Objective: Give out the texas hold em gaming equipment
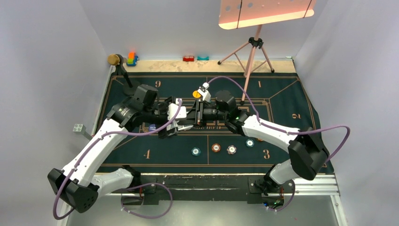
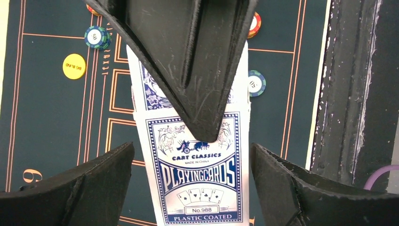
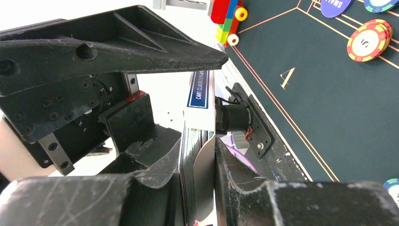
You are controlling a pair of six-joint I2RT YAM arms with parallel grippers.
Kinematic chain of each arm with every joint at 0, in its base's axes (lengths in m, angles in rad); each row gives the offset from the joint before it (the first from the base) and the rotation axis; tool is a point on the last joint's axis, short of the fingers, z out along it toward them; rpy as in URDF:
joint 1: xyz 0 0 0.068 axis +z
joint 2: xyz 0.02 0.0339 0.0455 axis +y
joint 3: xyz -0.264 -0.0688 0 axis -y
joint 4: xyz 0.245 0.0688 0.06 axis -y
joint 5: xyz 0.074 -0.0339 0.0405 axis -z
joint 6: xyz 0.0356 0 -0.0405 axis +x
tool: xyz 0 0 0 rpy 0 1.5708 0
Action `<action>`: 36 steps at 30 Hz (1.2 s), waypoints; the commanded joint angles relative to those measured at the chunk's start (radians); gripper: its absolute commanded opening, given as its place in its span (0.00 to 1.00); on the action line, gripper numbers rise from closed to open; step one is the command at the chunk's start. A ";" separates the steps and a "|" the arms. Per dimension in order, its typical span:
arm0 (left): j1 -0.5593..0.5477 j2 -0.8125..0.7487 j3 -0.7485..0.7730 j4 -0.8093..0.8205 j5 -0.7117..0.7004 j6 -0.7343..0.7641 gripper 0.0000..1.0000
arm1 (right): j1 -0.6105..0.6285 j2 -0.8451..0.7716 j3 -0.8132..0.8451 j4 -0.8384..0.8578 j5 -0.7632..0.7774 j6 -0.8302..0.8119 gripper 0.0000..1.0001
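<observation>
A blue-and-white playing card box (image 2: 195, 174) hangs above the green mat, held level between the two arms. My right gripper (image 3: 207, 155) is shut on the stack of playing cards (image 3: 195, 165) that sticks out of the box (image 3: 198, 89). My left gripper (image 2: 192, 148) is open, one finger on each side of the box's far end, apart from it. In the top view both grippers (image 1: 175, 123) (image 1: 197, 115) meet mid-mat. Several chips (image 1: 216, 148) lie in a row on the near mat. A yellow button (image 2: 74, 66) lies farther back.
The felt mat (image 1: 291, 101) covers the table. A pink tripod (image 1: 251, 52) stands at the back right and a small stand (image 1: 115, 60) at the back left. Toy blocks (image 1: 131, 59) sit along the far edge. A dark-blue button (image 1: 151, 126) lies under the left arm.
</observation>
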 commanded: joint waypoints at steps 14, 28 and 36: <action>0.005 0.040 0.057 -0.039 0.030 0.057 0.71 | 0.009 -0.043 0.027 0.030 0.012 0.018 0.14; 0.004 0.022 0.088 -0.090 0.056 -0.112 0.02 | 0.010 -0.076 0.024 -0.058 0.043 -0.030 0.48; -0.010 0.067 0.198 -0.254 0.011 -0.168 0.00 | 0.011 -0.085 0.061 -0.153 0.047 -0.088 0.55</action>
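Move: The playing-card box already stands between the left hand's wide-open fingers, its middle about 3 cm to the right and 2 cm below. The right hand still pinches its other end, the box's middle some 4 cm to that hand's left. From the left hand, on the table about 20 cm below, the teal chips lie roughly 8 cm back and 8 cm right, the yellow big blind button 18 cm ahead and 9 cm right. The left fingers close onto the card box's edges, then draw about 2 cm back as the right opens. ##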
